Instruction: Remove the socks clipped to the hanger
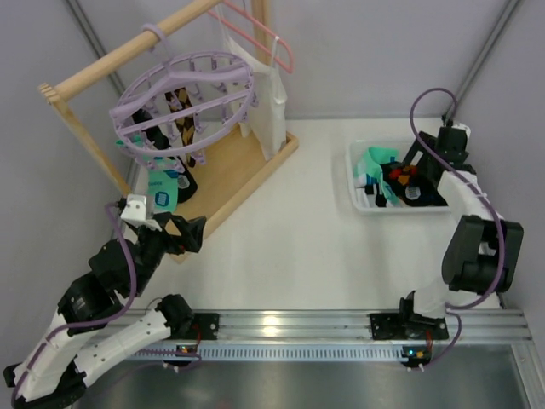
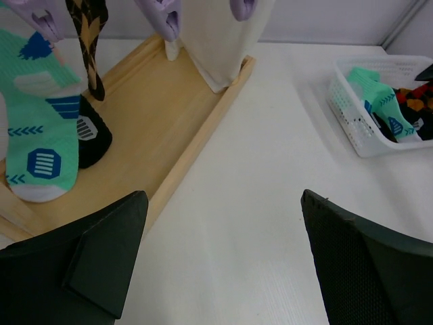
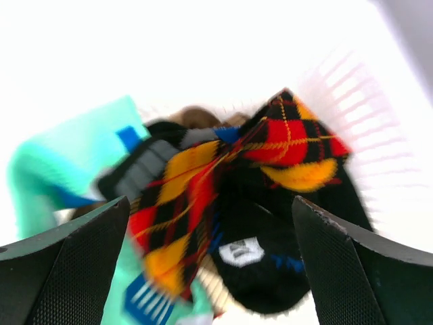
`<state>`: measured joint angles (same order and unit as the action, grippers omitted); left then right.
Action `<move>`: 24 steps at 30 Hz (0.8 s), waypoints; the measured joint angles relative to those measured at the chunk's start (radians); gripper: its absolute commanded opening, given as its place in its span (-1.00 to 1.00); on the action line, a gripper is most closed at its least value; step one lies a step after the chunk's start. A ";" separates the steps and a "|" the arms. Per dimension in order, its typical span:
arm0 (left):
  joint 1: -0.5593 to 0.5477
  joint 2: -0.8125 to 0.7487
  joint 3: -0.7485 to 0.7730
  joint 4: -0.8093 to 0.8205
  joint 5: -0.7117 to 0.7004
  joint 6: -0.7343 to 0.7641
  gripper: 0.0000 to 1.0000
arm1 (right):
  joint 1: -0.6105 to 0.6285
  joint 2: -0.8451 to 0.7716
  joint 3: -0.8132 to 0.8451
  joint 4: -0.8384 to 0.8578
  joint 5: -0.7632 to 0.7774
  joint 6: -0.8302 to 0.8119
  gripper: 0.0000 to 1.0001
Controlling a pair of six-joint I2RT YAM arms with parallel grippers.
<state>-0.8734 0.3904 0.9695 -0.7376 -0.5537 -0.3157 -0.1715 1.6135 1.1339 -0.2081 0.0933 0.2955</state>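
Observation:
The lavender hanger (image 1: 183,98) hangs from a wooden rail at the back left, and its clips (image 2: 166,17) show at the top of the left wrist view. A mint-green sock (image 2: 40,135), a black sock (image 2: 91,139) and a brown checked sock (image 2: 91,40) still dangle from it. My left gripper (image 2: 223,200) is open and empty over the table, right of the wooden base and below these socks. My right gripper (image 3: 210,203) is open just above a pile of loose socks in the white basket (image 1: 352,179): a black one with orange-red patches (image 3: 203,183), a black one with a white label (image 3: 257,264) and a mint one (image 3: 61,169).
The wooden rail frame (image 1: 128,51) stands on a wooden base (image 2: 149,122) at the back left. It also carries a pink coat hanger (image 1: 264,34) and a long white cloth (image 1: 268,111). Grey walls close the cell in at the back and on both sides.

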 measured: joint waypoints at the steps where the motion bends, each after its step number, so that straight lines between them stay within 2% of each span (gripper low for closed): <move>1: 0.000 -0.010 -0.009 0.005 -0.020 0.000 0.97 | 0.002 -0.040 0.000 -0.009 0.008 -0.002 0.99; 7: 0.000 -0.035 -0.020 0.038 -0.122 -0.015 0.97 | 0.058 -0.331 -0.014 0.002 0.024 -0.006 0.99; 11: 0.017 -0.037 -0.029 0.044 -0.169 -0.035 0.97 | 0.281 -0.544 -0.165 0.179 -0.071 -0.005 0.99; 14: 0.072 -0.054 -0.036 0.047 -0.194 -0.060 0.96 | 0.465 -0.606 -0.326 0.392 -0.206 0.021 0.98; 16: 0.112 -0.074 -0.042 0.050 -0.214 -0.076 0.97 | 0.557 -0.583 -0.394 0.501 -0.246 0.033 0.97; 19: 0.186 -0.093 -0.045 0.052 -0.250 -0.089 0.97 | 0.753 -0.435 -0.419 0.663 -0.288 0.014 0.96; 24: 0.288 -0.108 -0.068 0.057 -0.279 -0.121 0.97 | 1.003 -0.101 -0.249 0.816 -0.371 -0.068 0.97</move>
<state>-0.5854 0.2829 0.9012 -0.6807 -0.8326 -0.4362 0.8314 1.5120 0.8845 0.6075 -0.2775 0.2272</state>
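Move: The black-and-tan argyle sock hangs about 27 cm ahead of the left hand, 6 cm left and 3 cm lower; the teal sock is 18 cm ahead of that hand, 11 cm left, 8 cm lower. From the right hand the argyle sock lies some 68 cm left, 3 cm ahead, 15 cm up. The red argyle sock is in the basket about 8 cm straight below the right hand. Open right hand rises, then sweeps 45 cm left from basket towards hanger; left hand shifts 10 cm left. ##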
